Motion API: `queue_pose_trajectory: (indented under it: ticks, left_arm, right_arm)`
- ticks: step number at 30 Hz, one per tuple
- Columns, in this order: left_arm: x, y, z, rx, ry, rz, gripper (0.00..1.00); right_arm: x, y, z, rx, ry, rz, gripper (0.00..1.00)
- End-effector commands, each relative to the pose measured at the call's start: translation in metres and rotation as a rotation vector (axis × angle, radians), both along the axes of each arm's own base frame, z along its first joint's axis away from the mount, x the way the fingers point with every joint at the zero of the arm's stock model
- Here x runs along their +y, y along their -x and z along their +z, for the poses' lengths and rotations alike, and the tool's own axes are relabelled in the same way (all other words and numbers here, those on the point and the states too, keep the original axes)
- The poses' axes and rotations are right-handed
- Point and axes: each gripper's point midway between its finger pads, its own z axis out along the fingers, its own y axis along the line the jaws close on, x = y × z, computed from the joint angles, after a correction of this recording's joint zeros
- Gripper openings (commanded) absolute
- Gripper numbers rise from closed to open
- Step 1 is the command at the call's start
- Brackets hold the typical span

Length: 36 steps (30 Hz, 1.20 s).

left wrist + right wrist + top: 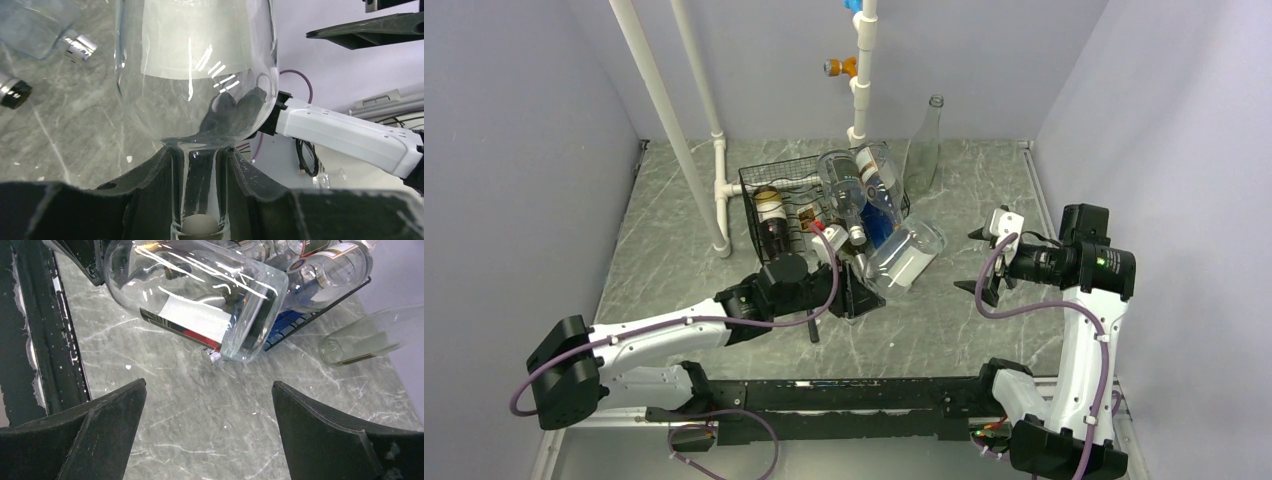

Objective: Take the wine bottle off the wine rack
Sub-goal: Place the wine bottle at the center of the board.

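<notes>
A clear wine bottle [904, 255] with a white label hangs tilted just off the front right corner of the black wire wine rack [764, 180]. My left gripper [854, 265] is shut on its neck. In the left wrist view the neck runs between the fingers of the left gripper [200, 167], and the bottle's body [195, 75] fills the frame above. My right gripper [976, 262] stands open to the bottle's right, with nothing in it. In the right wrist view the right gripper [209, 390] sits over bare table, with the bottle [200, 295] ahead of it.
Several more bottles lie in and on the rack, among them a dark one [771, 215] and clear ones [859, 180]. An empty clear bottle [924, 145] stands behind the rack to the right. White pipes [719, 190] rise to the rack's left. Walls enclose the table.
</notes>
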Motion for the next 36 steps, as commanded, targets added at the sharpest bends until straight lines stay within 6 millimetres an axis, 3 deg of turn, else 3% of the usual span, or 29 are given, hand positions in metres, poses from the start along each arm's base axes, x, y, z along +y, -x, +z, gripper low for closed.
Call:
queue_pose_trajectory:
  ticks: [1, 14, 25, 36]
  left_arm:
    - [-0.013, 0.012, 0.146, -0.229, 0.372, -0.077, 0.0]
    - [-0.03, 0.026, 0.109, -0.088, 0.205, -0.15, 0.0]
    - [-0.027, 0.035, 0.082, 0.026, 0.082, -0.157, 0.0]
    - [-0.021, 0.049, 0.054, 0.156, -0.059, -0.192, 0.0]
  right_arm:
    - [0.001, 0.009, 0.004, -0.066, 0.047, 0.047, 1.0]
    - [0.003, 0.013, -0.014, -0.043, 0.054, 0.07, 1.0]
    - [0.01, 0.016, -0.05, 0.03, 0.028, 0.144, 1.0]
    - [0.035, 0.015, -0.092, 0.054, 0.052, 0.287, 1.0]
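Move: The left hand already holds the wine bottle by its neck; the bottle's middle is about 7 cm ahead and 8 cm right of it. The open right gripper is some 20 cm right, 4 cm ahead and 6 cm higher. From the right hand, the bottle's middle lies about 12 cm left, 3 cm ahead, 5 cm below; the standing bottle is roughly 32 cm ahead, 6 cm left. The rack's middle is about 24 cm ahead and 7 cm left of the left hand. Keeping its pinch on the bottle's neck, the left hand draws back about 5 cm, away from the rack, and after a slight rise sinks some 4 cm, tilting so the base end swings down by around 25 degrees. The right hand, fingers wide open, sinks about 9 cm, easing back and left towards the bottle's body and turning some 15 degrees counter-clockwise, without touching it. ##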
